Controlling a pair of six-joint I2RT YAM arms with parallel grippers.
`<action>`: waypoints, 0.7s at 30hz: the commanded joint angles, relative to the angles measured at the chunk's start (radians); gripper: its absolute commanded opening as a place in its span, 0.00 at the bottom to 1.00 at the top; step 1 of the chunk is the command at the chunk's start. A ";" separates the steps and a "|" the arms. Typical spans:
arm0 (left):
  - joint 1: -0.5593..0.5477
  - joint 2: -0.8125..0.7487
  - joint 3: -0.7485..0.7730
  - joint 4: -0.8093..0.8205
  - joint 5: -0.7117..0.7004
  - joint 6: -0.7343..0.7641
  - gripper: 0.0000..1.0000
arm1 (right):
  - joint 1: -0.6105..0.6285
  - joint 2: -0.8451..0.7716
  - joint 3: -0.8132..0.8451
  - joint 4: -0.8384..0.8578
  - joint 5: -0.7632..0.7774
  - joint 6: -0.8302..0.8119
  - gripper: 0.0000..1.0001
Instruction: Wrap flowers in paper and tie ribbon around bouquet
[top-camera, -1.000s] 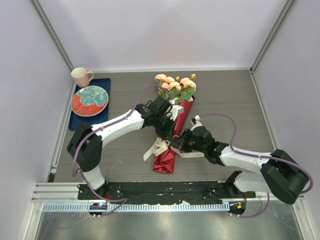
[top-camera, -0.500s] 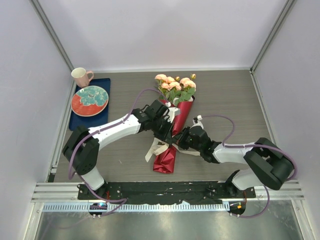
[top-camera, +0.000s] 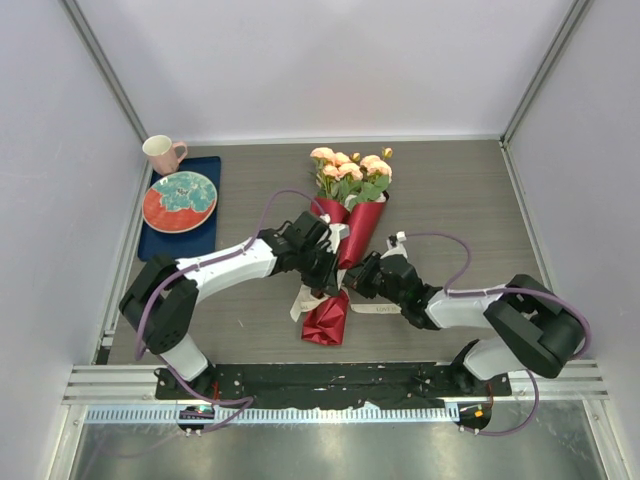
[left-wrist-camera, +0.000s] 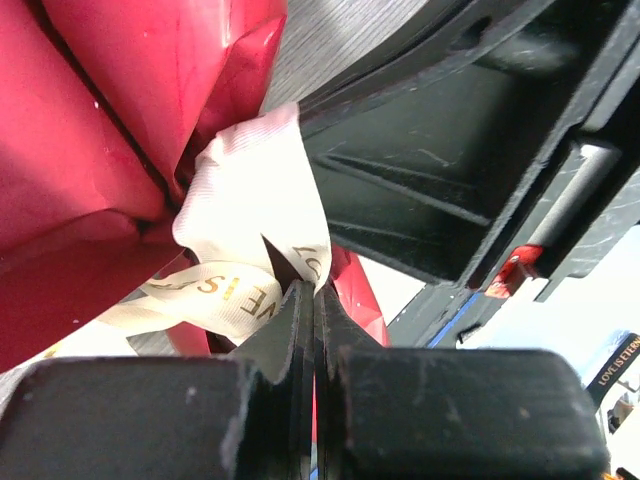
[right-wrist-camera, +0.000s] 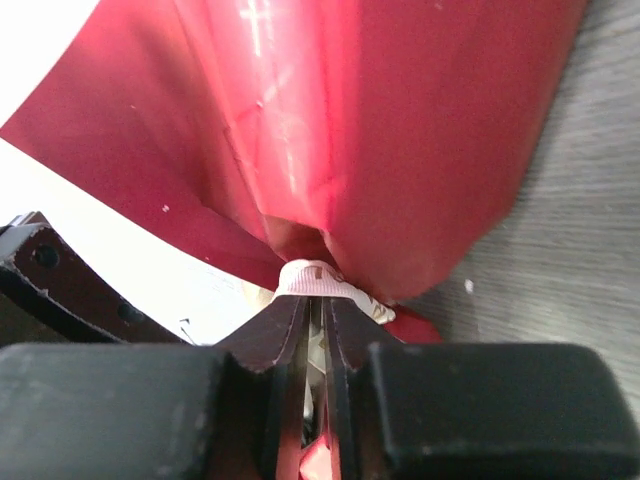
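Note:
The bouquet lies on the table with the pink-peach flowers at its far end. The red paper forms a cone pinched at a waist, with a crumpled tail nearer me. The cream ribbon circles that waist. My left gripper is on the left of the waist. In the left wrist view its jaws are pressed together on the printed ribbon. My right gripper meets the waist from the right. Its jaws stand a sliver apart with the ribbon looped over the tips and running between them, against the paper.
A dark blue tray at the far left holds a red and teal plate, with a pink mug behind it. A loose ribbon end lies on the table under the right arm. White walls close in three sides.
My left gripper has drawn back toward me and leftward with the ribbon. The right gripper has moved up against the bouquet's waist, and its jaws have parted slightly.

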 joint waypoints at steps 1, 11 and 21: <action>0.002 -0.043 -0.026 0.060 -0.007 -0.021 0.00 | 0.008 -0.081 -0.022 -0.058 0.002 -0.025 0.18; 0.002 -0.049 -0.030 0.054 -0.003 -0.017 0.00 | 0.011 -0.289 -0.030 -0.333 0.000 -0.102 0.41; 0.002 -0.037 -0.022 0.036 0.031 -0.005 0.01 | 0.010 -0.297 0.053 -0.364 -0.049 -0.134 0.57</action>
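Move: The ribbon knot at the bouquet's waist sits right at the right hand's fingertips, about 1 cm ahead, 1 cm left and 1 cm below. From that hand the ribbon's loose tail lies some 6 cm back, 7 cm to the right and 5 cm lower; the gathered foot of the paper is about 10 cm back, 7 cm left and 4 cm lower. The left hand, pinching ribbon, has the knot roughly 3 cm ahead, level sideways, 1 cm below. The right fingers let go of the ribbon, spreading from a narrow slit to a little over half open as the hand backs off the knot about 5 cm, back and to the right, rising as it clears. It eases to a stop still pointing at the knot. The left hand stays put, shut on its piece of ribbon beside the knot. ##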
